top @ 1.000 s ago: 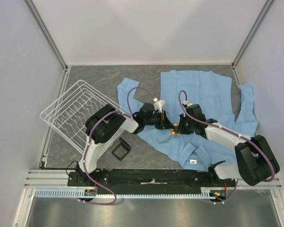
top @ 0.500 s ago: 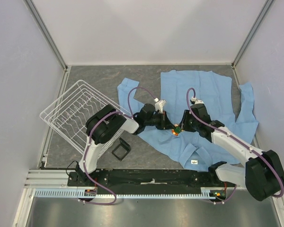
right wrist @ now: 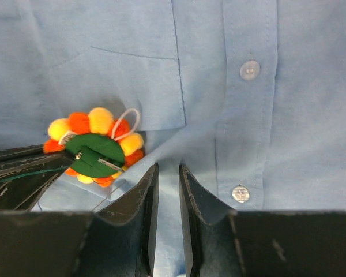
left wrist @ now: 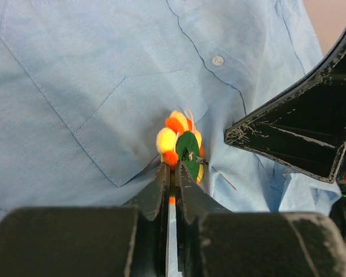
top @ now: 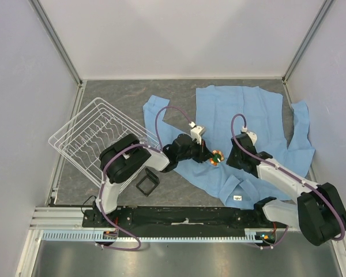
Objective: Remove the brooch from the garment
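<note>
The brooch, a small flower of orange and yellow pompoms, is turned so its green felt back and pin show. My left gripper is shut on its edge, as the left wrist view shows, with the brooch just above the shirt's chest pocket. The garment, a light blue shirt, lies spread over the right of the table. My right gripper sits just right of the brooch; in the right wrist view it is slightly open over the shirt cloth beside the brooch.
A white wire rack stands tilted at the left. A black square frame lies on the grey mat near the left arm's base. The shirt's white label is near the front edge. Walls close in the table on three sides.
The brooch has shifted slightly right and up and turned its green back upward. My right gripper has drawn back to the right, off the brooch. The left gripper kept hold of the brooch.
</note>
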`<move>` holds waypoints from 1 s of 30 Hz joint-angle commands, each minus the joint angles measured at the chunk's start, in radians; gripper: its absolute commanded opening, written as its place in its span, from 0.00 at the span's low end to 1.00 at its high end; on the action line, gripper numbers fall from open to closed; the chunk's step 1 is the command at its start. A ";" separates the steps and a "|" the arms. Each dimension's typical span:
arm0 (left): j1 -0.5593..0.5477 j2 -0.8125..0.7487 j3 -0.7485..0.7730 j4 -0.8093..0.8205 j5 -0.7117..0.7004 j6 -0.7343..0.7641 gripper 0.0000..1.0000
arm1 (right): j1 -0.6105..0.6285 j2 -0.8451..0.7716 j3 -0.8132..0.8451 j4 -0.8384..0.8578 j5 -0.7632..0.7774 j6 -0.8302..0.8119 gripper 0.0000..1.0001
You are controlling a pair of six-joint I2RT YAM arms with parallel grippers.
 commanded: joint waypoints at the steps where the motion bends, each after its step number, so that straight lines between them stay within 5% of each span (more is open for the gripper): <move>1: -0.036 -0.062 -0.036 0.113 -0.206 0.215 0.02 | -0.003 -0.046 -0.021 0.008 0.033 0.040 0.27; 11: -0.151 -0.071 -0.072 0.283 -0.425 0.570 0.02 | -0.001 -0.094 -0.069 0.014 0.010 0.075 0.25; 20: -0.255 -0.057 -0.093 0.421 -0.493 1.045 0.02 | -0.005 -0.186 -0.139 0.014 -0.010 0.153 0.24; 30: -0.307 -0.019 -0.070 0.389 -0.472 1.182 0.02 | -0.006 -0.254 -0.162 0.008 -0.042 0.198 0.24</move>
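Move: The brooch is already in the left fingers, its middle roughly 2 cm right of and 1 cm ahead of their pinch, at about the same height. From the left hand, the shirt pocket lies some 5 cm ahead, 3 cm right and 3 cm below, and the near shirt button about 12 cm right, 1 cm back and 3 cm below. From the slightly open right hand, the brooch is about 5 cm left and 2 cm ahead, level with it. The brooch, still pinched by its rim, is raised about 5 cm off the shirt by the left hand, which rolls steadily some 65 degrees about its fingers, clockwise seen from behind the hand, and late on also draws back about 3 cm and a little right. The empty right hand eases back about 3 cm, its fingers staying slightly open. ##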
